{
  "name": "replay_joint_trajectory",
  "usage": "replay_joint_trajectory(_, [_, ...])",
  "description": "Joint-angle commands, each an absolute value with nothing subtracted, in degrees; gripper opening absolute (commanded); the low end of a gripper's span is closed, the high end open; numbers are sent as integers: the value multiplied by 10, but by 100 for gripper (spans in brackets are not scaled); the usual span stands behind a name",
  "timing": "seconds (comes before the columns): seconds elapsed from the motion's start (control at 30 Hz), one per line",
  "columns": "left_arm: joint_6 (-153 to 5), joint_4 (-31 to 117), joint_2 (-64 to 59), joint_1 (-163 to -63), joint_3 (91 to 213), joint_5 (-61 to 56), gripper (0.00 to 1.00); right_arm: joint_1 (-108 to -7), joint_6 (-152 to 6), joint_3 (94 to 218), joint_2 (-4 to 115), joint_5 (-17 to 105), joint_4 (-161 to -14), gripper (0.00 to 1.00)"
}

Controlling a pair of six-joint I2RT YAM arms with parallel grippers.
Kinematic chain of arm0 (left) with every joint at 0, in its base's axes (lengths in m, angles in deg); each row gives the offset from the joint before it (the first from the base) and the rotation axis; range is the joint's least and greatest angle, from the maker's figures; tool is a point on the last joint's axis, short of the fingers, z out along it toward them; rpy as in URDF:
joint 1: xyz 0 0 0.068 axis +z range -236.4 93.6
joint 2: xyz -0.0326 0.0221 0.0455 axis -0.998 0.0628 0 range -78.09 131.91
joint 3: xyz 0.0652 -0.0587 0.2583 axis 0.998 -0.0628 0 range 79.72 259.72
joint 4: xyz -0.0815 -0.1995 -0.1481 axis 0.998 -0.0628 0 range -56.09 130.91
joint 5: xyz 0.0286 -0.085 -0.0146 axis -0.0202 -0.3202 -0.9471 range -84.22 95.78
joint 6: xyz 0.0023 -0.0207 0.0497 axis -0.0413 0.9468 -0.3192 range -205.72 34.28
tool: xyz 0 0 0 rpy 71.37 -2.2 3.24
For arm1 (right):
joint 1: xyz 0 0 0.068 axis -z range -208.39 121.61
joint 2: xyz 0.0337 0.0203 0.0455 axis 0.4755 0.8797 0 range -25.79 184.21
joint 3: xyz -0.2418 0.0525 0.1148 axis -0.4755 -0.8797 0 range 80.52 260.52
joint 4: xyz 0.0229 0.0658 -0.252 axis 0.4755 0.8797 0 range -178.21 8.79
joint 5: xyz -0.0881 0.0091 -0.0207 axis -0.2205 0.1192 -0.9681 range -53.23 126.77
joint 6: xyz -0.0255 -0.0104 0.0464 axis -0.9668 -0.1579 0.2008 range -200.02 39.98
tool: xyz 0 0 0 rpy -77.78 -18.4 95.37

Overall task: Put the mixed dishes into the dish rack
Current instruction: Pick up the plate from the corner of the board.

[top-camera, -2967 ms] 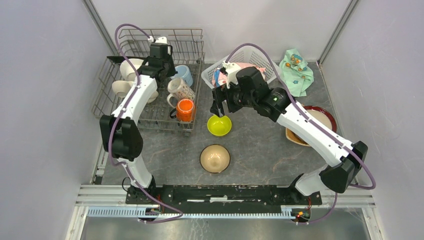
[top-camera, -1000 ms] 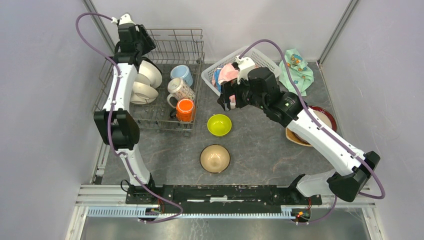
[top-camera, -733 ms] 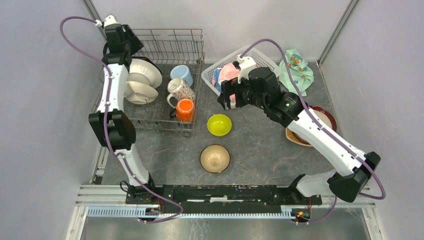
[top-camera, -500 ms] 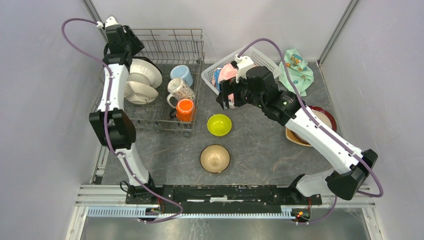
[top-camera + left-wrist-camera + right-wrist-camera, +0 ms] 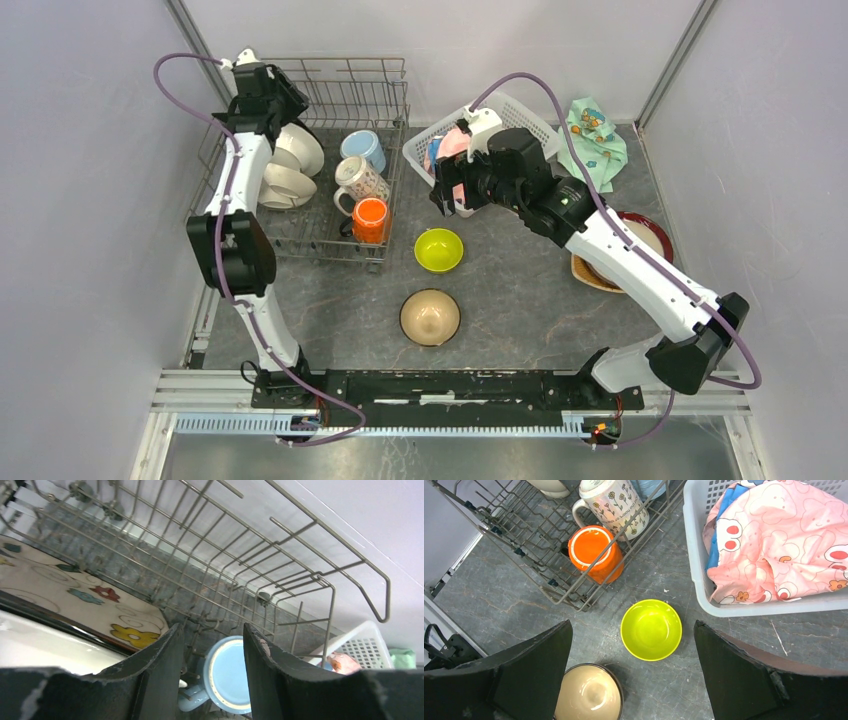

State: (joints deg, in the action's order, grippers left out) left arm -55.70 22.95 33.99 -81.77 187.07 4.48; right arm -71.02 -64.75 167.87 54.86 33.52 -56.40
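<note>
The dish rack (image 5: 385,100) holds standing plates (image 5: 290,165), a light-blue mug (image 5: 365,148), a white patterned mug (image 5: 360,180) and an orange mug (image 5: 370,220). My left gripper (image 5: 262,95) hovers over the rack's back left corner, open and holding nothing. In the left wrist view, the left gripper (image 5: 212,627) frames the light-blue mug (image 5: 232,675) far below. A lime-green bowl (image 5: 439,250) and a tan bowl (image 5: 430,317) sit on the table. My right gripper (image 5: 632,625) is wide open, high above the lime-green bowl (image 5: 651,629). A red-rimmed plate (image 5: 650,235) lies partly under the right arm.
A white plastic basket (image 5: 520,115) with a pink cloth (image 5: 784,535) stands right of the rack. A mint-green patterned cloth (image 5: 592,140) lies at the back right. A flowered plate (image 5: 75,595) leans just left of my left fingers. Grey walls enclose the table.
My left gripper swung out left past the rack's corner, then came back over it, its jaws narrowing a little. My right gripper rose off the lime-green bowl and drifted slightly left.
</note>
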Motion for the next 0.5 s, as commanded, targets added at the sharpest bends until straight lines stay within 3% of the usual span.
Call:
replay_joint_trajectory(0.0, [-525, 210, 338, -823, 1854, 15, 54, -707, -652, 1698, 540, 336, -576, 98])
replay_joint_trajectory(0.27, [-522, 183, 337, -826, 1934, -16, 61, -707, -629, 1664, 516, 284, -577, 98])
replay_joint_trajectory(0.4, [-523, 154, 309, -832, 1939, -26, 84, -704, -600, 1614, 498, 253, -587, 98])
replay_joint_trajectory(0.43, [-524, 154, 294, -835, 1926, -27, 98, -703, -601, 1601, 495, 258, -594, 98])
replay_joint_trajectory(0.47, [-529, 153, 280, -838, 1907, -27, 100, -703, -599, 1588, 492, 260, -600, 98])
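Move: The brown-rimmed plate lies roughly 42 cm to the right of the right hand, about level with it in reach and some 30 cm below. The green bowl is almost straight beneath that hand; the beige bowl is some 13 cm back and 2 cm left, while the green towel is about 23 cm ahead and 36 cm right. From the left hand the plate is roughly 26 cm back, 73 cm right and 26 cm lower. Towards the plate at the far right, the right hand first hangs still, open, above the green bowl, then eases about 2 cm to the right, sinking a little over 1 cm and turning some 5 degrees clockwise. Over the rack the left hand slides about 3 cm right towards the blue mug's side, then climbs about 2.5 cm as its half-open, empty fingers spread nearly fully. No contact can be seen. ##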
